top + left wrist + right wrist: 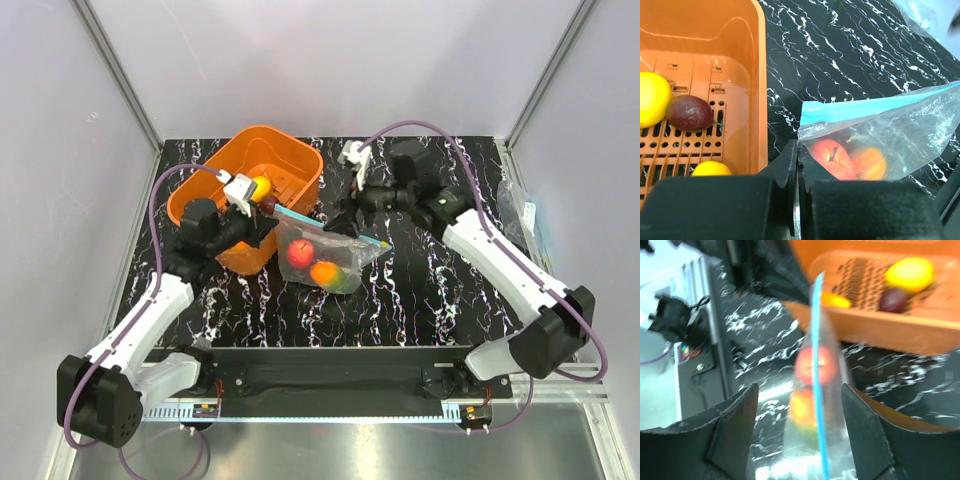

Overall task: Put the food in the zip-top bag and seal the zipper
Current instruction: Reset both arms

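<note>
The clear zip-top bag [335, 258] lies beside the orange basket, holding a red apple [300, 252] and an orange-green mango [326, 274]. My left gripper [799, 148] is shut on the bag's left corner, just under the teal zipper [875, 106]. In the right wrist view my right gripper [799, 390] stands open astride the bag, and the zipper [818, 405] runs between its fingers [740, 415] without touching them. A yellow lemon [650, 99], a dark purple fruit [690, 113] and another yellow piece [711, 168] lie in the basket.
The orange slotted basket [290, 160] stands at the back left, its wall [758, 90] right beside my left gripper. A second clear bag [520, 212] lies at the table's right edge. Grey walls enclose the marbled black table [420, 290].
</note>
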`<state>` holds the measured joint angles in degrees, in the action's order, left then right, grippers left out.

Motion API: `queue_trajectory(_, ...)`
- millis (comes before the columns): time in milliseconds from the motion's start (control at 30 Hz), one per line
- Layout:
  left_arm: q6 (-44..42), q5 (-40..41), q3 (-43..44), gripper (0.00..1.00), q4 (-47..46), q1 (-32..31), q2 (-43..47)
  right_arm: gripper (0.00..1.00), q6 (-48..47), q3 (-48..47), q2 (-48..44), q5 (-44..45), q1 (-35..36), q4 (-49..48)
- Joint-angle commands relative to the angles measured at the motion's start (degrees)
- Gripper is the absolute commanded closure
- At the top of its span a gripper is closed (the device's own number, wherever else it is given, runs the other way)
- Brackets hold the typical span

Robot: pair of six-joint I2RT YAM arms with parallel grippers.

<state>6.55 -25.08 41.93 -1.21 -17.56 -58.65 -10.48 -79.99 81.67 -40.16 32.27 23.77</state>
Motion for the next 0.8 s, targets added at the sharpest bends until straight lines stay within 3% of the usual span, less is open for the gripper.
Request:
queue_trajectory(0, -2.33, -0.23, 4.12, 1.00, -2.83, -0.19, -0.85, 0.27, 0.29, -2.54, 1.04, -2.11, 1.83, 3.21)
queue_trajectory(167, -2.50, -0.14, 4.82, 0.99, -2.57, -0.19, -1.29, 0.24, 0.10, -1.05, 0.69, 2.61, 2.44, 3.83)
queue_trajectory(200, -2.33, 0.38, 5.00, 0.91, -2.22, -0.19, -1.46, 0.19, 0.81, -1.05, 0.69, 3.85, 2.36, 3.39)
queue_trajectory(233, -1.81, 0.99, 5.26, 0.72, -1.78, -0.19, -1.64, 0.13, 3.68, -1.05, 0.34, 5.69, 2.36, 3.04)
queue_trajectory(300, -1.54, 2.05, 6.14, 0.58, -0.81, -0.19, -1.38, 0.02, 7.47, -1.84, 0.25, 12.28, 2.36, 2.77)
queue_trajectory(333, -0.58, 2.49, 6.40, 0.45, -0.55, -0.19, -1.12, 0.00, 11.58, -3.15, 0.33, 14.91, 2.36, 3.03)
queue_trajectory(533, 4.95, 9.95, 10.10, 0.33, 7.88, -0.10, 4.68, 0.00, 24.61, -12.72, 0.95, 36.63, 2.36, 12.60)
queue_trajectory(667, 12.16, 23.27, 9.84, 0.01, 14.99, -0.19, 10.56, 0.00, 27.70, -12.65, -2.73, 50.58, 2.36, 16.22)
queue_trajectory(733, 17.93, 29.53, 10.27, 0.01, 17.98, -0.10, 14.61, 0.00, 29.19, -11.34, -4.32, 55.17, 2.36, 17.45)
queue_trajectory(767, 20.50, 37.13, 10.80, 0.01, 22.26, -0.19, 15.84, 0.00, 29.72, -10.72, -5.98, 59.80, 2.36, 17.80)
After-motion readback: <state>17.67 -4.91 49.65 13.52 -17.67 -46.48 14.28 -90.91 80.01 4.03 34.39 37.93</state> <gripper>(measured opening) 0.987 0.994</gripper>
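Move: The left fingers still pinch the left end of the bag's zipper; the filled bag's middle lies about 10 cm to that hand's right, 8 cm back and 8 cm below. From the left hand, the orange basket's middle is roughly 8 cm ahead and 6 cm left, and inside it the purple fruit is some 6 cm ahead and 1 cm left. The part-open right hand hovers over the bag, whose middle is about 6 cm to its left, 5 cm back and 14 cm below. The left hand edges barely forward, opens wide to let go of the zipper's left end, then lifts about 7 cm and swings some 6 cm left towards the space over the orange basket, turning counter-clockwise. The right hand first dips a couple of centimetres over the bag, then opens fully and pulls away from the bag to the right and forward, ending slightly higher as it turns nearly 50 degrees clockwise, fingers empty. ##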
